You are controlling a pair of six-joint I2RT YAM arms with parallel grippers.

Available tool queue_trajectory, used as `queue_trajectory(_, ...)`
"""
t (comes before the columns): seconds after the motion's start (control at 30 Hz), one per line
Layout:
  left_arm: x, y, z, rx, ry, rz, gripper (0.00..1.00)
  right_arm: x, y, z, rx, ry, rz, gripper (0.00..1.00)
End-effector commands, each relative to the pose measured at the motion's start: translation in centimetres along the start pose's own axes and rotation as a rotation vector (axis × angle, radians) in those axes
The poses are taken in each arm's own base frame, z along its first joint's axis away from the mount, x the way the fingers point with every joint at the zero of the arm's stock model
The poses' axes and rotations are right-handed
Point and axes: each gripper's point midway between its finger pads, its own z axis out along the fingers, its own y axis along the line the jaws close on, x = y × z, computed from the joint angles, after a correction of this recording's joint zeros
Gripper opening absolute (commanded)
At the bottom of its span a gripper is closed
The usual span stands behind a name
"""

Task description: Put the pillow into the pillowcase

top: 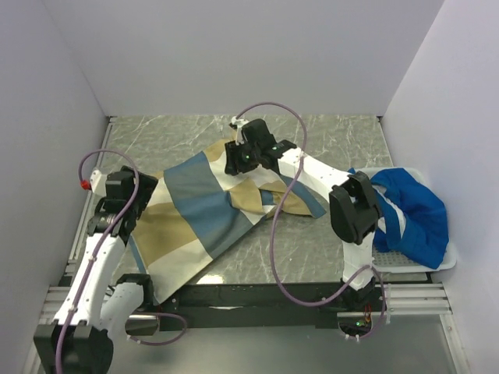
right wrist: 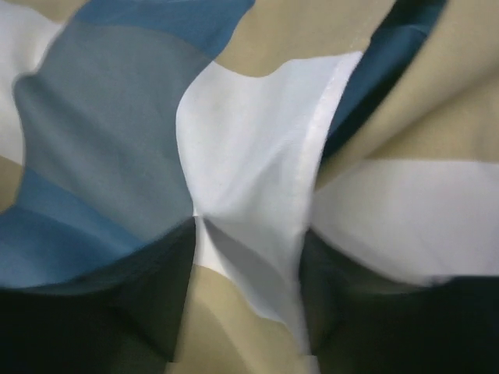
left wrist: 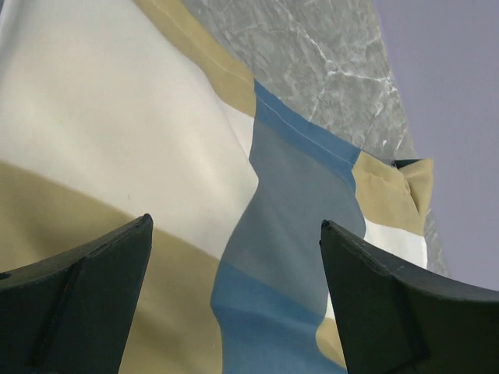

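Observation:
The pillowcase [top: 207,210], in tan, slate-blue and white blocks, lies rumpled across the middle of the table. My right gripper [top: 235,164] is at its far edge and is closing on a fold of white and tan fabric [right wrist: 249,234]; its dark fingers [right wrist: 148,304] are still about half open. My left gripper [top: 137,199] is open and empty just above the pillowcase's left part [left wrist: 257,257], with the fingertips [left wrist: 132,241] wide apart. The cream pillow is not visible in any view.
A white tray [top: 413,266] at the right edge holds a bright royal-blue cloth [top: 417,209] with white stripes. The grey marble tabletop [top: 327,140] is bounded by white walls at the back and on both sides. A purple cable [top: 274,226] loops over the pillowcase's right side.

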Motion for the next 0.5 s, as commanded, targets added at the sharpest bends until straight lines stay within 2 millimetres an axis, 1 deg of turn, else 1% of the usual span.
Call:
queue_trajectory(0.0,-0.6,-4.4,1.3,0.153,0.051,0.058,0.92,-2.5,-2.1,-0.5,-0.021,0.004,0.042,0.23)
queue_trajectory(0.03,-0.8,-5.5,1.5,0.174,0.056,0.066,0.91,-3.3,-3.9,-0.8,0.02,-0.014,0.082,0.08)
queue_trajectory(0.07,-0.4,-5.5,2.6,0.15,0.083,0.078,0.91,-5.1,-7.6,-1.8,0.087,-0.06,0.146,0.0)
queue_trajectory(0.1,-0.2,-6.4,3.0,0.171,0.1,0.092,0.9,-5.4,-10.3,-1.9,0.135,-0.078,0.236,0.0)
queue_trajectory(0.13,-0.4,-7.0,3.8,0.157,0.107,0.102,0.9,-5.6,-12.3,-2.1,0.157,-0.088,0.291,0.0)
queue_trajectory(0.17,-0.4,-7.2,4.1,0.151,0.118,0.105,0.9,-5.0,-13.8,-1.9,0.167,-0.063,0.334,0.0)
queue_trajectory(0.2,-0.7,-7.8,4.2,0.157,0.112,0.11,0.9,-5.0,-15.8,-2.4,0.185,-0.07,0.376,0.0)
queue_trajectory(0.23,-0.6,-7.4,4.8,0.131,0.113,0.119,0.91,-4.8,-16.1,-2.4,0.189,-0.068,0.374,0.0)
queue_trajectory(0.3,-0.9,-6.9,5.3,0.105,0.091,0.123,0.92,-3.9,-16.2,-2.2,0.191,-0.062,0.359,0.0)
queue_trajectory(0.37,-0.7,-6.5,5.8,0.09,0.093,0.113,0.92,-3.0,-16.6,-1.7,0.198,-0.044,0.369,0.0)
queue_trajectory(0.47,-0.1,-5.8,6.7,0.064,0.105,0.116,0.91,-2.4,-17.2,-1.3,0.21,-0.032,0.38,0.0)
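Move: The white fold at the pillowcase's mouth sits right between the right hand's fingers, about 1 cm ahead and 1 cm below. From that hand, the case's blue middle panel lies some 8 cm left and 10 cm back, and its loose blue end roughly 23 cm right and 12 cm back. For the left hand, the white fold is about 24 cm right and 7 cm ahead. Right hand pinches the white fold, dragging it about 15 cm right, 11 forward; open left hand advances 7 cm. ##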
